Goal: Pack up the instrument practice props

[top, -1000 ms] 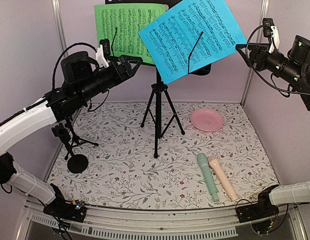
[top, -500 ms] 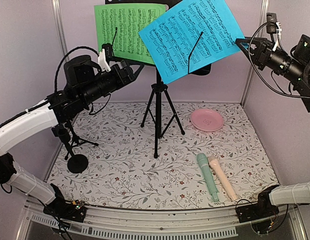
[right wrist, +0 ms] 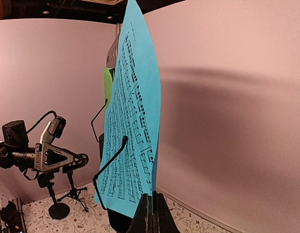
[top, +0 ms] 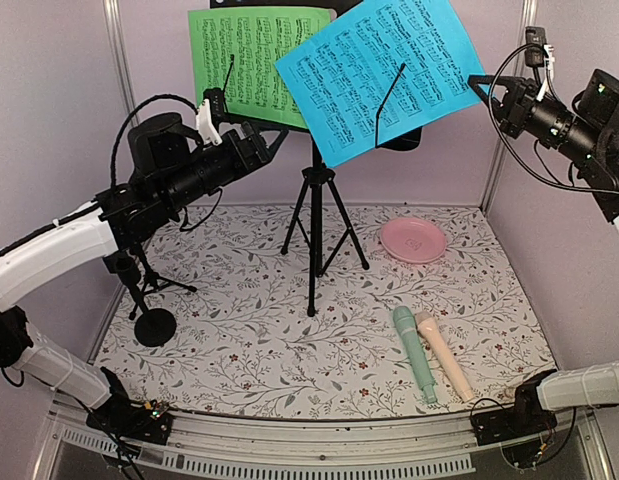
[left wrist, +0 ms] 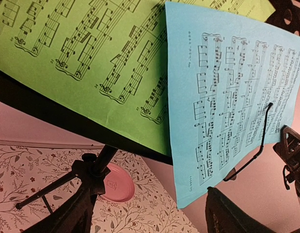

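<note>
A green sheet-music page (top: 251, 60) and a blue page (top: 384, 75) lean on the black music desk above its tripod (top: 316, 215). My right gripper (top: 481, 85) is shut on the blue page's right edge; in the right wrist view the page (right wrist: 133, 131) runs down between the closed fingers (right wrist: 145, 216). My left gripper (top: 272, 135) hangs open just left of the desk's lower edge, holding nothing; its fingers (left wrist: 67, 218) frame the green page (left wrist: 82, 53) and the blue page (left wrist: 222, 111). A mint-green microphone (top: 414, 353) and a pale-pink one (top: 444, 355) lie side by side at front right.
Two small black mic supports (top: 139, 290) stand at the left under my left arm. A round pink dish (top: 413, 240) sits right of the tripod. Pink walls close in the back and both sides. The floral mat (top: 259, 340) covers the table.
My right gripper has closed onto the blue page's right edge. My left gripper has barely moved and stays open.
</note>
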### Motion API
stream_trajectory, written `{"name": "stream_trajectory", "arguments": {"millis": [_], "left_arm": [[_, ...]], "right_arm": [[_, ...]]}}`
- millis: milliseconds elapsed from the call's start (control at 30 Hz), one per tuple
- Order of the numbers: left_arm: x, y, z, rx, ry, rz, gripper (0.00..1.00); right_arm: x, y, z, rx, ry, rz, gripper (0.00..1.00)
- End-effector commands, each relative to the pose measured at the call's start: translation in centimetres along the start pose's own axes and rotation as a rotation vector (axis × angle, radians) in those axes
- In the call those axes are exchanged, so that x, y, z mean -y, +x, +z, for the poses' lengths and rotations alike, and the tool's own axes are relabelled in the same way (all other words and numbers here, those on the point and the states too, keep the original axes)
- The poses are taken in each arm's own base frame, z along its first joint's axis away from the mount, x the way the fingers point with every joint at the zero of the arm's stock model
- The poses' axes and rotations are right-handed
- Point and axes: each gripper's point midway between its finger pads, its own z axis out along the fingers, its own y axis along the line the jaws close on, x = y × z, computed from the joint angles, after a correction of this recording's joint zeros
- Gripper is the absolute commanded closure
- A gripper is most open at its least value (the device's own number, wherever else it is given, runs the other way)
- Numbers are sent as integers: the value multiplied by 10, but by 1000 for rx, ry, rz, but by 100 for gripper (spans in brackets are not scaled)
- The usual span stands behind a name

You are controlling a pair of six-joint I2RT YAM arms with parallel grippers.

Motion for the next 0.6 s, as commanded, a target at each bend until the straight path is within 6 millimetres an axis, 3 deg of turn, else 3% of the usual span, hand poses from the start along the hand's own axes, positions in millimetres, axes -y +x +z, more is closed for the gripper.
{"name": "stream_trajectory", "arguments": {"millis": [0, 233, 433, 567], "left_arm": [[2, 3, 0, 12, 8, 15, 19], [1, 1, 2, 34, 3, 12, 19], [4, -2, 8, 42, 13, 21, 19], [7, -3, 11, 43, 23, 24, 19]], "right_arm": [[-3, -10, -1, 27, -18, -17, 100], [2, -50, -14, 111, 67, -82, 100], [12, -94, -46, 198, 227, -172, 100], [25, -107, -71, 210, 376, -195, 100]]}}
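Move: The right hand already pinches the blue sheet's lower right corner; the sheet's middle lies about 15 cm to its left, 5 cm ahead and 4 cm up. The right clip crosses the sheet some 14 cm left, 4 cm ahead and 4 cm below the hand, and the green sheet's middle is roughly 37 cm left, 8 cm ahead and 4 cm up. From the left hand, the blue sheet's middle is about 20 cm right, 12 cm ahead and 13 cm up. Keeping its corner pinch, the right hand draws the blue sheet up some 7 cm, rightward and back. ##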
